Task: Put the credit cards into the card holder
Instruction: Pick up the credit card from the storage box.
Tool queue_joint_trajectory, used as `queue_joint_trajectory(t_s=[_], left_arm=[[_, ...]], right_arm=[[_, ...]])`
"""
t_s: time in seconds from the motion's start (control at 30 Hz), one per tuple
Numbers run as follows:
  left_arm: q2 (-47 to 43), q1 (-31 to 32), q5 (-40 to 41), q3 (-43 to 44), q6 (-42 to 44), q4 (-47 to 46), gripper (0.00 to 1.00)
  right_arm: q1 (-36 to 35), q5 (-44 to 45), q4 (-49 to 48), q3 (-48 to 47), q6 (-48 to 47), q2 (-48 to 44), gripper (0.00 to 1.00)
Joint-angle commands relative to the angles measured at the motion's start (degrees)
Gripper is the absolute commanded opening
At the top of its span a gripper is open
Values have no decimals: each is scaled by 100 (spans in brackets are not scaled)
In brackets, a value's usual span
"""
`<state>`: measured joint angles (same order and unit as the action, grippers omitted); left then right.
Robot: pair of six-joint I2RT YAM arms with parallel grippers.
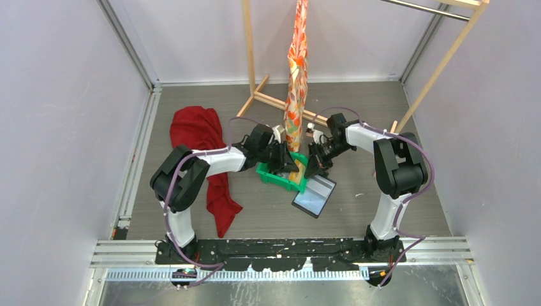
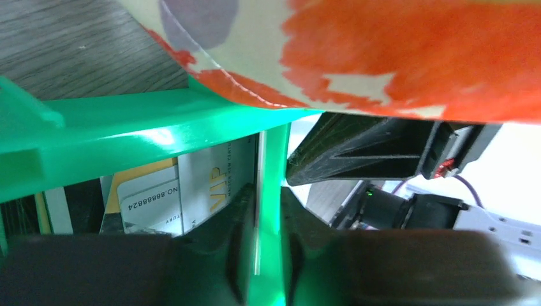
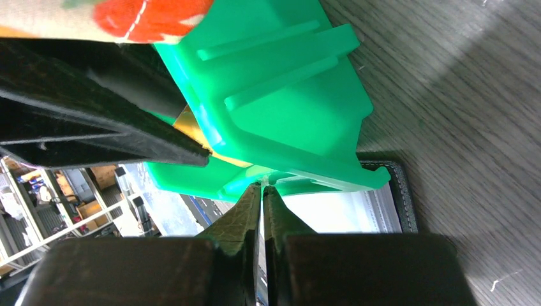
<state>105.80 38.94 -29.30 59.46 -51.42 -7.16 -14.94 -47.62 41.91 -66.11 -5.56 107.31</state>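
Note:
A green tray (image 1: 275, 176) stands between both grippers, its right end over the open card holder (image 1: 314, 196), which lies flat on the table with its pale lining (image 3: 376, 210) up. The credit cards stand inside the tray: a white VIP card (image 2: 214, 185), a numbered whitish card (image 2: 150, 199) and an orange-yellow card (image 3: 189, 125). My left gripper (image 2: 268, 248) is closing on the tray's wall (image 2: 273, 166), with a thin white card edge (image 2: 257, 210) pressed in alongside it. My right gripper (image 3: 262, 187) is shut, its tips pinching the tray's thin lower rim (image 3: 300, 185) above the holder.
A hanging orange patterned cloth (image 1: 295, 76) drapes onto the tray and fills the top of the left wrist view (image 2: 395, 51). A wooden rack (image 1: 254, 76) stands behind. A red cloth (image 1: 203, 143) lies under the left arm.

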Motion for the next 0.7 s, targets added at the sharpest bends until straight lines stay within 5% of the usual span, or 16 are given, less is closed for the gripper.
queue_joint_trajectory(t_s=[0.0, 0.13, 0.43, 0.67], left_arm=[[11, 219, 581, 734, 815, 1406, 15], [-44, 246, 871, 861, 977, 1689, 0], [-1118, 98, 1620, 260, 2022, 1331, 0], [-1981, 115, 1717, -782, 3775, 31, 0]], right_arm=[[-32, 11, -116, -188, -59, 56, 10], [-28, -79, -14, -224, -209, 21, 13], [93, -953, 1190, -607, -1826, -220, 36], [149, -1451, 2308, -857, -3295, -429, 41]])
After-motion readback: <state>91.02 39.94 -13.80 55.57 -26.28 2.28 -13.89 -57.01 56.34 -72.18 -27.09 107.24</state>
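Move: Upright by the storage box's right wall, the gold credit card stands practically between the left hand's fingers, its middle about 1 cm ahead, 1 cm right and 2 cm below. The other cards lie some 5 cm to that hand's left and 4 cm below, the box's middle 4 cm left and 3 cm below; the open card holder is 8 cm back, 5 cm right, 6 cm lower. From the right hand, at the box's right wall, the gold card is about 3 cm left and 1 cm ahead. Closing on the gold card almost in place, the left fingers pinch it, then draw it left, away from the box's right wall, by about 5 cm and up some 3 cm, the wrist rolling and tipping fingers-down by about 30 degrees in all. The right hand first keeps its pinch on the box's right rim, then opens, lets go and rises about 4 cm. ##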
